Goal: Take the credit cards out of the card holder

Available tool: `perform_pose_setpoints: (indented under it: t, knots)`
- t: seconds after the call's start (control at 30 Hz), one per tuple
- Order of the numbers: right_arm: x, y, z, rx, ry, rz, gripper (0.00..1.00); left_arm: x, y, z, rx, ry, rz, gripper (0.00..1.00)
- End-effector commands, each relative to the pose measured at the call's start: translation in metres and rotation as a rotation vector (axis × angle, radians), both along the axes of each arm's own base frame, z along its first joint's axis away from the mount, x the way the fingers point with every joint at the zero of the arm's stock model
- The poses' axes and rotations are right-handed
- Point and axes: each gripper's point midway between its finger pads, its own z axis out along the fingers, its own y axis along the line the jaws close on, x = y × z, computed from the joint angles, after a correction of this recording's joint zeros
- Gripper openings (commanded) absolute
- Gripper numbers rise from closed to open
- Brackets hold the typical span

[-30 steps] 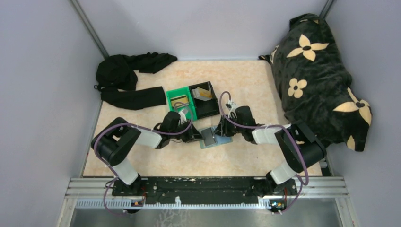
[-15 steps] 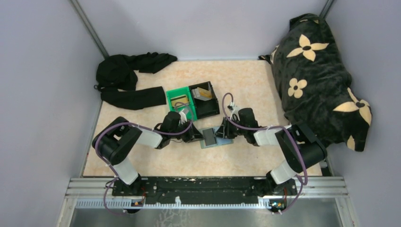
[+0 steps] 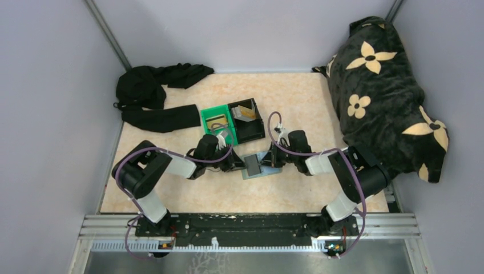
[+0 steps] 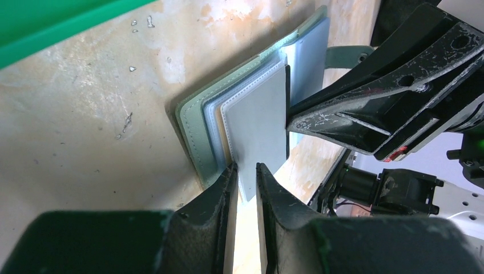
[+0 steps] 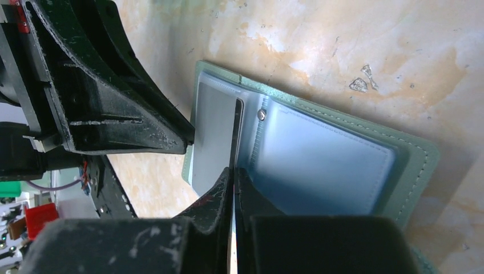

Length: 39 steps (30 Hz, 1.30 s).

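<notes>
The card holder [image 3: 259, 166] lies open on the table between my two grippers. In the left wrist view its clear sleeves fan out, and the top leaf holds a pale grey credit card [image 4: 257, 128]. My left gripper [image 4: 246, 171] is closed narrowly on the near edge of that leaf. In the right wrist view my right gripper [image 5: 234, 172] is shut on the thin dark edge of the credit card [image 5: 235, 128], which stands up from the open card holder [image 5: 319, 160]. The two grippers face each other, almost touching.
A green bin [image 3: 216, 121] and a black bin [image 3: 251, 128] stand side by side just behind the card holder, each with a tan card in it. Black cloth [image 3: 154, 97] lies at the back left. A dark flowered blanket [image 3: 382, 85] fills the right side.
My right gripper has gone from about half open to shut, pinching the card's edge. It shifted slightly to the right earlier. The left gripper and the card holder have stayed put.
</notes>
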Motion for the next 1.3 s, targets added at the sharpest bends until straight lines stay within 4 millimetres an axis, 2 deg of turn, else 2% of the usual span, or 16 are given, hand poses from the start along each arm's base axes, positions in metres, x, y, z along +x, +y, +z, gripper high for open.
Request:
perform_pose_setpoints:
  t: [0.0,0.23,0.57,0.77,0.8,0.83,0.9,1.13,1.27]
  knots:
    - [0.002,0.007,0.015,0.046,-0.057,0.038,0.00,-0.003,0.001,-0.013,0.037,0.023,-0.009,0.24]
    - [0.004,0.004,0.021,0.050,-0.069,0.023,0.00,-0.003,0.002,-0.015,0.046,0.026,-0.008,0.24]
    - [0.013,-0.020,0.029,0.115,-0.066,-0.057,0.00,-0.004,0.003,-0.016,0.049,0.028,-0.007,0.24]
    - [0.013,-0.018,0.028,0.118,-0.061,-0.034,0.00,-0.004,0.002,-0.016,0.042,0.032,-0.013,0.24]
    - [0.012,-0.017,0.025,0.121,-0.049,-0.027,0.05,-0.003,0.001,-0.015,0.041,0.028,-0.015,0.24]
    - [0.011,-0.016,0.023,0.131,-0.034,-0.019,0.18,-0.002,0.000,-0.015,0.042,0.027,-0.017,0.24]
    - [0.008,-0.011,0.021,0.166,-0.012,-0.001,0.25,0.000,-0.001,-0.015,0.040,0.026,-0.018,0.24]
    - [0.003,-0.004,0.008,0.233,0.046,0.024,0.25,0.000,-0.002,-0.015,0.039,0.032,-0.020,0.24]
    - [0.002,-0.002,0.009,0.255,0.052,0.033,0.25,0.000,-0.002,-0.016,0.042,0.032,-0.018,0.24]
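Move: About 3 cm to the right hand's left and 1 cm below lies the middle of the dark credit card, still in its grey pocket; the near-shut fingertips are at the card's edge. The blue pocket lies some 3 cm to the right and 1 cm farther out, the black tray roughly 16 cm ahead and 6 cm left. For the left hand, whose parted fingers are already at the grey pocket's left edge, the card is about 3 cm to the right and 1 cm below. Pulling with shut fingers, the right hand draws about 2.5 cm right, away from the card's middle, rising slightly. It then opens a little, returns nearly 2 cm left and dips about 1 cm, fingers tilting some 10 degrees flatter, until they straddle the dark edge. The left hand keeps its fingers on the pocket and eases about 1 cm right and slightly forward. ##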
